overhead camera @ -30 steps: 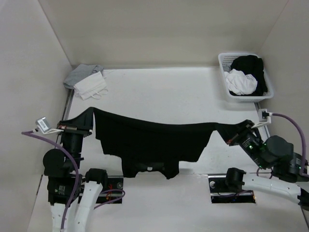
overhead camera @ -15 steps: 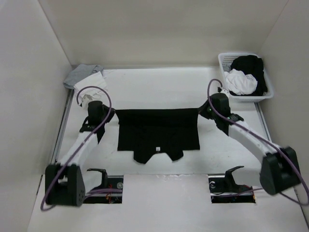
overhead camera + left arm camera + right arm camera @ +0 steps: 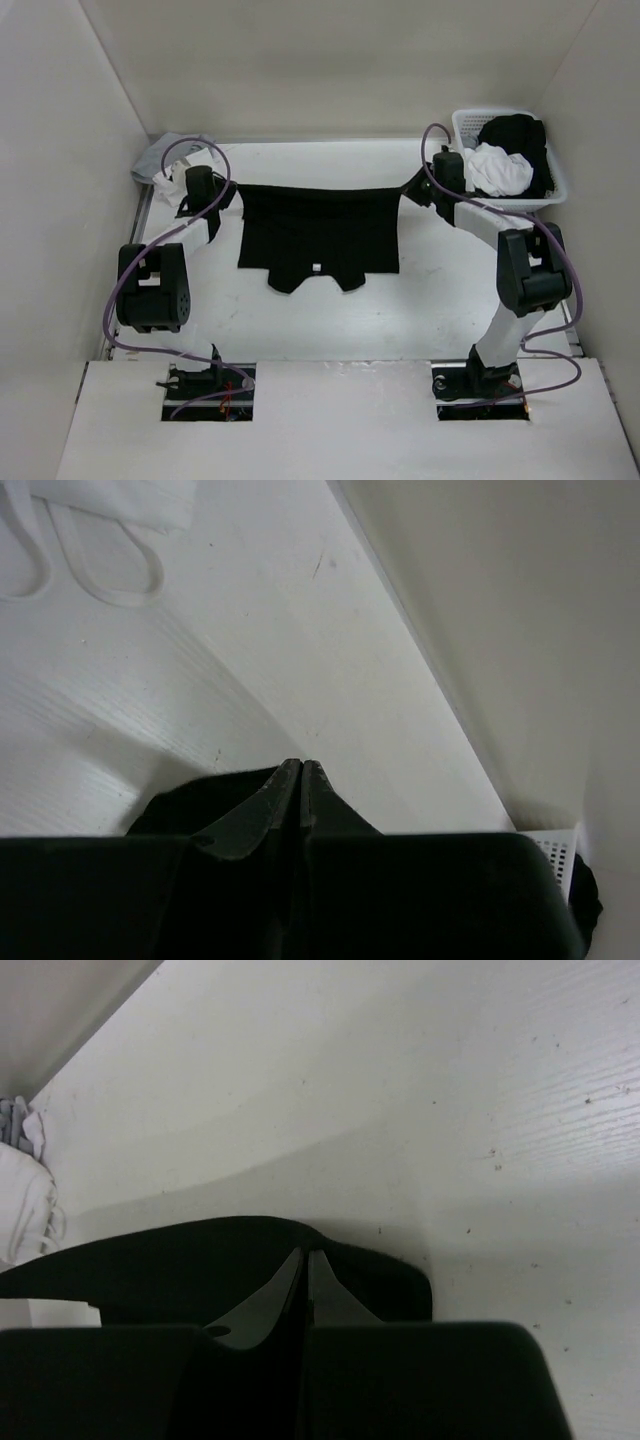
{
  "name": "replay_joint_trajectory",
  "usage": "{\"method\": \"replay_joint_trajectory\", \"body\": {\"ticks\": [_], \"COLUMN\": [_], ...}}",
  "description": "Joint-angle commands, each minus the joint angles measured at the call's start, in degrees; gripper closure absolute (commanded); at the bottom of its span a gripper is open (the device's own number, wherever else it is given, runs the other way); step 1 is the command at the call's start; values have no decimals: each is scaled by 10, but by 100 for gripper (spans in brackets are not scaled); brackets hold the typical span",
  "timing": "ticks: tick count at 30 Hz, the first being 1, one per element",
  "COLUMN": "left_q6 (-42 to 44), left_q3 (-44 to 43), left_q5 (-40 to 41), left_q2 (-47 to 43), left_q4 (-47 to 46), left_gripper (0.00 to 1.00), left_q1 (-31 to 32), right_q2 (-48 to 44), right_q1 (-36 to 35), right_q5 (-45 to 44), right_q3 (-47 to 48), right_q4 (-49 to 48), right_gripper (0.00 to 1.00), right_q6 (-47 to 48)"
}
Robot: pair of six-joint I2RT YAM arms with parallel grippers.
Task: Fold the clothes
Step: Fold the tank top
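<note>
The clothes, a black short-sleeved shirt (image 3: 318, 235), lie spread across the middle of the table, with a tiny white label (image 3: 315, 267) near the front edge. The far edge is stretched straight between the two grippers. My left gripper (image 3: 229, 191) is shut on the far left corner, and in the left wrist view its fingertips (image 3: 301, 766) press together over black fabric (image 3: 170, 805). At the far right corner my right gripper (image 3: 408, 188) is likewise shut. Black cloth (image 3: 200, 1250) bunches around its closed tips (image 3: 304, 1255).
A white basket (image 3: 462, 124) holding black and white garments stands at the back right, close to the right arm. A light grey cloth (image 3: 165, 152) and a white cloth with thin loops (image 3: 100, 510) lie at the back left. Walls close in the table on three sides.
Both arms have reached out from the near edge toward the back of the table. They carried the shirt with them and laid it down flatter and farther away.
</note>
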State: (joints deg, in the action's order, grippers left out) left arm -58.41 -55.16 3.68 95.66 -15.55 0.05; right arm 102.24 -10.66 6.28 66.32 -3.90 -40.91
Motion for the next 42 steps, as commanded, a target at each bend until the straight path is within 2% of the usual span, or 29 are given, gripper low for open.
{"method": "replay_joint_trajectory", "body": {"ticks": [1,7,13,19,28,32,36,39,42], "left_q6": [-7,-27,-25,-29,-50,-42,-35,-33,-31], "left_q3": [39,166,274,361,436,453,480,490,487], "left_q5": [-2,-7,-31,-86,-169,-167,-175,-184,-187], "left_q2": [-42,-120,-249,-361,-512,-524,-501,-500,-516], "left_q4": [-54,-111,-120,-102,-6,62,69,69,60], "left_gripper": [99,99,98,98,98,98,97,87,70], "left_q1": [5,6,-8,-38,-78,-99,-135,-155,-151], "right_q2": [-40,-134,-250,-363,-488,-486,-481,-479,-480], "right_q1": [2,-1,-23,-75,-120,-122,-147,-159,-160], "right_q5": [14,3,-21,-66,-117,-108,-95,-108,-118], "right_q3": [-6,-114,-244,-358,-478,-492,-497,-504,-501], "right_q4": [-39,-65,-85,-72,-2,27,41,52,48], "right_gripper": [96,96,96,96,95,94,92,83,62], "right_q6": [-1,-13,-28,-37,-79,-96,-126,-143,-138]}}
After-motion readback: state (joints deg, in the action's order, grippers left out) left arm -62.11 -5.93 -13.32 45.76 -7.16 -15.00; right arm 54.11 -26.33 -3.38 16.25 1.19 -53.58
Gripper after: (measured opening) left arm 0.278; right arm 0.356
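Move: Both hands hold the tank top's hem corners about 9 cm above the table. From the left hand, the left shoulder strap lies some 25 cm back and 12 cm right, the body's near-left corner 20 cm back. The white cloth is 3 cm ahead, 13 cm left. From the right hand, the right strap is about 25 cm back, 13 cm left, the near-right corner 21 cm back; the basket is 8 cm ahead, 27 cm right. Draw both grippers back together, about 23 to 25 cm, carrying the still-pinched hem over the body of the tank top towards the shoulder straps. Keep the right nearly level at first and let the left dip and come up again, then lower both, ending 7 to 9 cm below their starting height, and open the fingers partway to let the corners go at the table. ##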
